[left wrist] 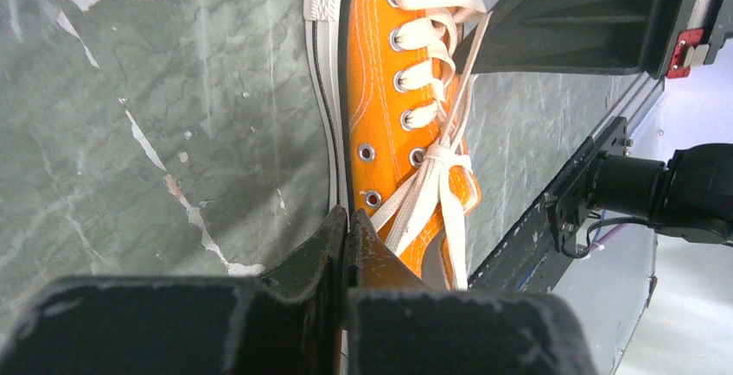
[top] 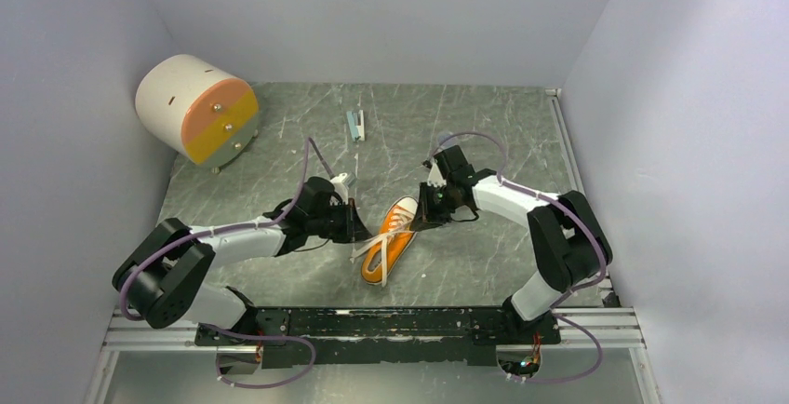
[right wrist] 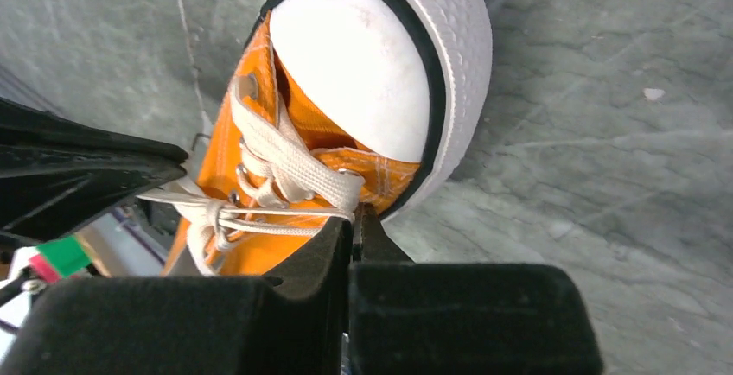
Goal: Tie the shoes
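Observation:
The orange shoe (top: 391, 241) lies between the arms on the marble table, white toe cap (right wrist: 354, 64) pointing to the back right. Its white laces (left wrist: 436, 159) are knotted near the top eyelets. My right gripper (top: 425, 214) is shut on the laces (right wrist: 285, 219): two taut strands run from the knot into its fingertips (right wrist: 339, 235). My left gripper (left wrist: 347, 218) is shut, its tips clear of the shoe, to its left. Lace strands pass behind its right finger; I cannot tell whether any is pinched. Loose lace ends (top: 357, 252) trail left of the heel.
A white drum with an orange and yellow face (top: 197, 108) lies at the back left. A small blue and white object (top: 355, 125) lies at the back middle. The black mounting rail (top: 391, 322) runs along the near edge. Grey walls close in on both sides.

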Controlling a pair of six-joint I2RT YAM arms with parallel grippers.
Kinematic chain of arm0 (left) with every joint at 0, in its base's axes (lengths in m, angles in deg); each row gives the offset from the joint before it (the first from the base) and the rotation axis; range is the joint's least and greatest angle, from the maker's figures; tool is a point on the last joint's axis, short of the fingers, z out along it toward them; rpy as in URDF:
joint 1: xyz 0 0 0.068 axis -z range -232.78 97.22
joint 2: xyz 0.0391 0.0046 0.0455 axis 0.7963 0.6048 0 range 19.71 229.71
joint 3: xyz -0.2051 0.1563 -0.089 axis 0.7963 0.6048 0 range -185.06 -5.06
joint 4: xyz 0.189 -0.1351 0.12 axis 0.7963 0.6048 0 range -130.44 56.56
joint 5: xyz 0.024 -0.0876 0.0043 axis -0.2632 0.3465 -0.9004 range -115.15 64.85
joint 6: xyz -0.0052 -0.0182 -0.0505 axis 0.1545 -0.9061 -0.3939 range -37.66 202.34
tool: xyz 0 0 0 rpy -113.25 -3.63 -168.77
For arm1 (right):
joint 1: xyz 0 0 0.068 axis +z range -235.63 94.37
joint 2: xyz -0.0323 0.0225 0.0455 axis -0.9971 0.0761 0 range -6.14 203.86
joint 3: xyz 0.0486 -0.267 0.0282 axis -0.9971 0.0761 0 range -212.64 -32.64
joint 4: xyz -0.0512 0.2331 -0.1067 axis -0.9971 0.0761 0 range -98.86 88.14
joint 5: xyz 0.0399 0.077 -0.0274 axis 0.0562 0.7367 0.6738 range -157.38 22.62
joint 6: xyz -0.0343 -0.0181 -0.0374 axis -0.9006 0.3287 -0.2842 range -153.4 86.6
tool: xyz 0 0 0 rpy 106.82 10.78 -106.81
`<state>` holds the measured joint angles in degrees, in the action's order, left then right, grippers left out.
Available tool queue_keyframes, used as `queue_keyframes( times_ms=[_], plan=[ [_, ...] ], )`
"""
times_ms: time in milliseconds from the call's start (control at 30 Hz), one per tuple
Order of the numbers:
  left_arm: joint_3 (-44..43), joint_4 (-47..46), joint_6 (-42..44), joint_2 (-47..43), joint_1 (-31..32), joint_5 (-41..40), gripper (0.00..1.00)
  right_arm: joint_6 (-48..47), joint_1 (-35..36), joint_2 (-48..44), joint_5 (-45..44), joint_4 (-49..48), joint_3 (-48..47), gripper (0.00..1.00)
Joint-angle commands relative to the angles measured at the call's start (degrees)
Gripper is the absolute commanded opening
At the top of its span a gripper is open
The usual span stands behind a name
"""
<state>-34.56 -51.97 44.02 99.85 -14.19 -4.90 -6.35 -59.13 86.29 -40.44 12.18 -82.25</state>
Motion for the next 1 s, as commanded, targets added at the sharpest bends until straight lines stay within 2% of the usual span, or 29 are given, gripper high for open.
queue_keyframes(
  times_ms=[0,133,367,567,667,800,967],
  plan=[
    [-0.1,9.3,3.1,0.2,0.1,-5.1,0.05,-7.2,-1.4,-1.5,-19.5,6.9,-1.7,0.00],
    [0.9,9.9,3.3,-0.5,0.1,-6.4,0.05,-8.8,-1.1,-3.3,-25.5,9.1,-1.6,0.00],
    [2.0,9.0,4.2,0.1,0.1,-6.1,0.04,-8.4,-0.8,-3.8,-17.8,5.2,1.8,0.00],
    [-2.8,16.1,7.9,-1.4,-0.3,-11.1,0.05,-9.2,-1.9,-5.1,-18.8,7.5,0.5,0.00],
    [-3.3,16.7,8.6,0.5,-1.2,-13.0,0.05,-9.5,-2.2,-3.8,-19.9,5.7,1.0,0.00],
    [-5.6,15.6,10.9,5.2,-5.0,-9.8,0.05,-8.3,-3.8,-3.1,-19.3,2.8,1.6,0.00],
    [-14.1,18.2,14.4,10.8,-7.5,-9.9,0.05,-7.9,-4.9,-1.5,-18.8,1.1,0.6,0.00]
  ],
)
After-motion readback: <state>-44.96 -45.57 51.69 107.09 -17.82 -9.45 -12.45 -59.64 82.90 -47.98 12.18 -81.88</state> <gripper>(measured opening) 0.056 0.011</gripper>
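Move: Both shut grippers already hold lace on either side of the knot. The knot lies about 4 cm to the left hand's right and level with it fore and aft, and some 5 cm to the right hand's left and 1 cm back, a touch lower than both. From the left hand the shoe's toe is roughly 7 cm ahead and 8 cm right; its heel is about 8 cm back and 1 cm right. From the right hand the toe is 5 cm ahead and 1 cm left. Keeping its pinch on the lace, the right hand pulls about 2 cm to the right, away from the knot, tilting some 10 degrees as it goes, then holds there before easing nearly 2 cm forward at the end. The left hand, also still gripping its lace, creeps forward at first and then speeds up to about 5 cm forward alongside the shoe, tilting slightly, so that the two hands draw the laces out across the shoe. ##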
